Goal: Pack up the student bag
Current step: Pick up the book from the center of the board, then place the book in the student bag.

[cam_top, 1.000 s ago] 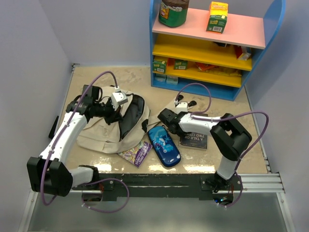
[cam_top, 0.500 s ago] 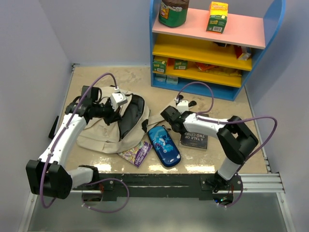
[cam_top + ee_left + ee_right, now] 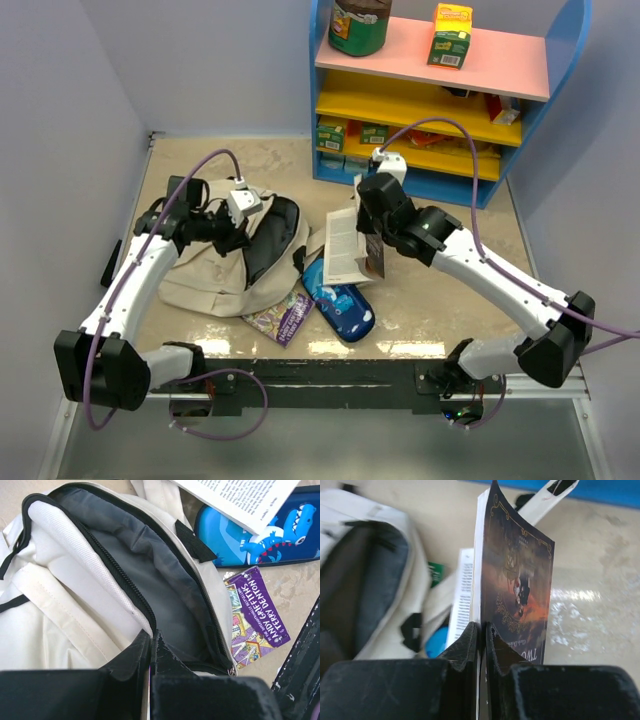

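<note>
The student bag (image 3: 210, 285), beige canvas, lies at the left with its zip mouth (image 3: 270, 240) open and dark lining showing (image 3: 150, 575). My left gripper (image 3: 243, 243) is shut on the near edge of that opening (image 3: 151, 636). My right gripper (image 3: 370, 235) is shut on a dark-covered paperback book (image 3: 352, 245), pinching its cover (image 3: 481, 627). The book (image 3: 520, 575) hangs in the air just right of the bag's mouth, its white pages fanned open.
A blue shark pencil case (image 3: 342, 305) lies under the held book, with a purple book (image 3: 283, 315) beside it near the table's front edge. A blue shelf unit (image 3: 440, 110) with boxes and a jar stands at the back right. Walls close both sides.
The right gripper closed on the book and lifted it off the table, carrying it back and left above the pencil case. The left arm has kept its hold on the bag.
</note>
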`<state>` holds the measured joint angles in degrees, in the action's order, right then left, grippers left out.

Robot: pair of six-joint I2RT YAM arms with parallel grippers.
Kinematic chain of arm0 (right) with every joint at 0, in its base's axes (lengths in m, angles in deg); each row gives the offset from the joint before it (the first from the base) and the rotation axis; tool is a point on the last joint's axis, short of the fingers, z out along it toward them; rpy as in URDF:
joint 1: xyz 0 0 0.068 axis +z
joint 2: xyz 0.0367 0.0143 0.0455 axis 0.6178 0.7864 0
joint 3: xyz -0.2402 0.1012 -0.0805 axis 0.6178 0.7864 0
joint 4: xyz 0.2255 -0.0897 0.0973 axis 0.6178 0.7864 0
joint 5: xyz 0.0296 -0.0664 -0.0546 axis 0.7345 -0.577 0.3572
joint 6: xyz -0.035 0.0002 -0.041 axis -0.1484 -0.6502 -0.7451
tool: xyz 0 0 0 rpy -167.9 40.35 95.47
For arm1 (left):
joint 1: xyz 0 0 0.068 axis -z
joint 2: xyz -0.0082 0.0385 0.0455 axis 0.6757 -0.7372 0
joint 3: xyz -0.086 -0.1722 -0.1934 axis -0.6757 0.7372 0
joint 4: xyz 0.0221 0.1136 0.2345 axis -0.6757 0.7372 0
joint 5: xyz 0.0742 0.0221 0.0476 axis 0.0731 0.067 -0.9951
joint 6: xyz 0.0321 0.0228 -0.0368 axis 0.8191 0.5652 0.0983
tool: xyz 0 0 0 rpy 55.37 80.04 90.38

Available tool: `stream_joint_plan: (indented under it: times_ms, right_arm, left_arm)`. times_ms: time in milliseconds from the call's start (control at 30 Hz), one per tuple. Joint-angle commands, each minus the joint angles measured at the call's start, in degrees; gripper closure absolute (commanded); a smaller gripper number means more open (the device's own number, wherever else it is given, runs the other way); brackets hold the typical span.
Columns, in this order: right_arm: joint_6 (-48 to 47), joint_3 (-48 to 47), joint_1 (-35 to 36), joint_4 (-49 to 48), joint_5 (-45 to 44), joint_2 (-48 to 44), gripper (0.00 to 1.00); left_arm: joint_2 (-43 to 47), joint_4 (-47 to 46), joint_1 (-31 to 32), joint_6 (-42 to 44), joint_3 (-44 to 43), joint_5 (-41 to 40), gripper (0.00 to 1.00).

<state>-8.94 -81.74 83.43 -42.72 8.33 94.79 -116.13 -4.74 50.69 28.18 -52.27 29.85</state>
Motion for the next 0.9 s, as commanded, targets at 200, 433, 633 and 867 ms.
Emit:
stream_joint_plan:
  times_ms: [200,433,633,867]
  right_arm:
    - [-6.24,-26.11,8.06,-0.49,1.86,3.55,1.0]
    - [-5.99,-35.0,10.97,-2.5,5.63,6.28,1.0]
    - [-4.49,-31.23,11.76,-10.58,12.66,7.16,1.0]
    - [-5.01,-17.53,11.68,-22.7,13.63,8.21,1.0]
  left_arm:
    - [0.22,-4.87,-3.17,-2.75,-0.09,-0.71,1.0]
    - [0.66,-5.23,-3.97,-2.31,2.37,-0.8,1.0]
    - [1.27,-5.32,-4.05,-1.87,4.31,-1.06,1.0]
    - [3.55,-3.12,-4.32,-1.08,4.22,0.17,1.0]
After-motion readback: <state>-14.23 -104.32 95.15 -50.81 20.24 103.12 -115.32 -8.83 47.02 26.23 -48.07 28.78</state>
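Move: The book is already pinched in my right hand. The bag's open mouth, where it is headed, lies about 22 cm to the left, some 5 cm farther out and roughly 16 cm lower. The blue pencil case lies about 5 cm left and 4 cm nearer me, 21 cm down; the purple book some 20 cm left and 10 cm nearer, on the table. From my left hand, on the bag's lip, the mouth's middle is about 7 cm right, 4 cm ahead, 7 cm below. I keep my pinch on the book and swing it up and left with my right hand, climbing about 16 cm and crossing about 15 cm, drawing back slightly, until it hangs over the bag's mouth, then start to sink. The wrist turns some 25 degrees counter-clockwise as its left side rises. My left hand still pinches the lip, easing it about 2 cm left, then slightly down. ##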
